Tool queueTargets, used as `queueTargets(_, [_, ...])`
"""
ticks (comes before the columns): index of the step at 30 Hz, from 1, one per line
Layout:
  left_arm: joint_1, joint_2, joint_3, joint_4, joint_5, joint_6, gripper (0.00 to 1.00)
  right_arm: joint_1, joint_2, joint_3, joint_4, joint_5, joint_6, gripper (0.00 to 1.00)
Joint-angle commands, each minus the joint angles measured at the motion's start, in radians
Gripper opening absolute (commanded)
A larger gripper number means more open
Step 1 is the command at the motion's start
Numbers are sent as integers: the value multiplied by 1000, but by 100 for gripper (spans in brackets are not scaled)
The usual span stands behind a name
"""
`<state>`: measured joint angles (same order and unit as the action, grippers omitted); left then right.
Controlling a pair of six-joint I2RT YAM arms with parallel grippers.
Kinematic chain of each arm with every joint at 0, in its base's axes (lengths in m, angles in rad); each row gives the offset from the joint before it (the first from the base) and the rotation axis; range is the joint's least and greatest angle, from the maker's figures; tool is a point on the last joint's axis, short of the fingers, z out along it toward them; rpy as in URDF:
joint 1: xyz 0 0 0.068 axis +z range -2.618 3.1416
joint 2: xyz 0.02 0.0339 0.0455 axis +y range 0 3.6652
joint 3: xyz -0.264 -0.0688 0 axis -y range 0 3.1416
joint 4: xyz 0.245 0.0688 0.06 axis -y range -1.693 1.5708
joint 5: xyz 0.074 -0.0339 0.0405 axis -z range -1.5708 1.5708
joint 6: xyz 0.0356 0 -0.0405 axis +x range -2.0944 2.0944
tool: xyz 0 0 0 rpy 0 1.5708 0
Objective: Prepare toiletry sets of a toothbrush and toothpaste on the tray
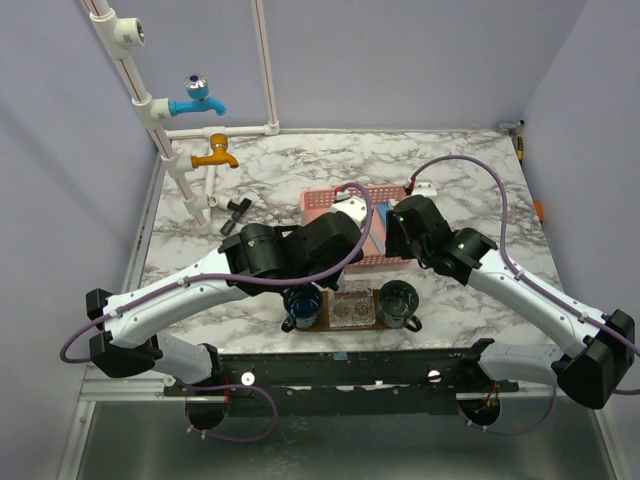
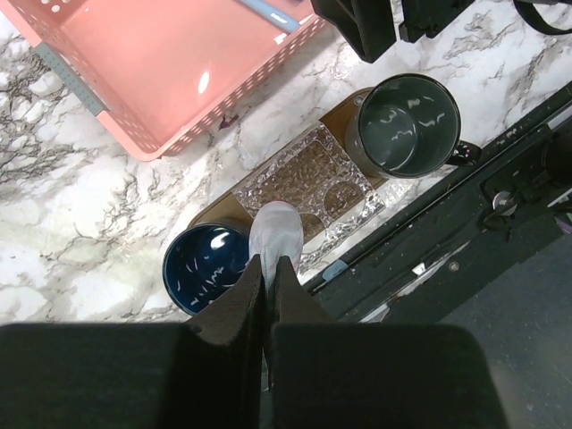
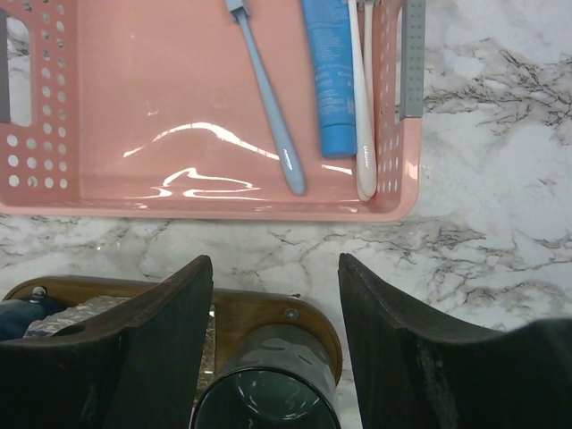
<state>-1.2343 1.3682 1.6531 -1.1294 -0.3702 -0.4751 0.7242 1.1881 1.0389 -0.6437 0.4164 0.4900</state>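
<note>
My left gripper (image 2: 265, 261) is shut on a pale, whitish soft tube (image 2: 273, 228), the toothpaste as far as I can tell. It hangs over the dark wooden tray (image 2: 213, 215), between a blue mug (image 2: 205, 266) and a clear glass dish (image 2: 304, 174). My right gripper (image 3: 275, 259) is open with nothing between its fingers, above the tray's right end (image 3: 259, 313) and a dark green mug (image 3: 266, 380). The pink basket (image 3: 179, 192) holds a light-blue toothbrush (image 3: 268, 98), a blue tube (image 3: 329, 76) and a white toothbrush (image 3: 360, 107).
From above, the tray (image 1: 327, 320) sits at the near table edge, with the basket (image 1: 318, 200) behind it under both arms. A white pipe frame (image 1: 180, 170) with a blue tap (image 1: 195, 100) and an orange tap (image 1: 216, 155) stands at the back left.
</note>
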Motion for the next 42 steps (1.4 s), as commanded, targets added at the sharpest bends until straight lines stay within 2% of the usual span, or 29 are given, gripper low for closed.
queueTargets(1, [-8, 10, 6, 44, -27, -2, 0, -9, -2, -22, 31, -29, 10, 61])
queueTargets(42, [13, 74, -139, 177, -16, 48, 0, -22, 30, -55, 76, -65, -13, 62])
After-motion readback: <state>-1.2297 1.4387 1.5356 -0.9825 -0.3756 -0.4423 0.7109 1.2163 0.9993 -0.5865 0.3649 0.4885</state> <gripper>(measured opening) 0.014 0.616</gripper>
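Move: The left gripper already holds the toothpaste high over the tray. The clear dish in the tray's middle lies about 3 cm to its right, 1 cm ahead and some 20 cm below. The blue mug stands roughly 6 cm to this hand's left and 1 cm ahead, the green mug about 13 cm to its right and level with it. From the open right gripper, the clear dish lies some 10 cm back, 11 cm left and 11 cm below. Lower the left gripper about 4.5 cm towards the clear dish, keeping the toothpaste pinched in its shut fingers; start by easing right, then let the descent take over, and finish with a small shift right and forward, about 2.5 cm to the right in all, away from above the blue mug. Let the open right gripper sink some 2 cm. ##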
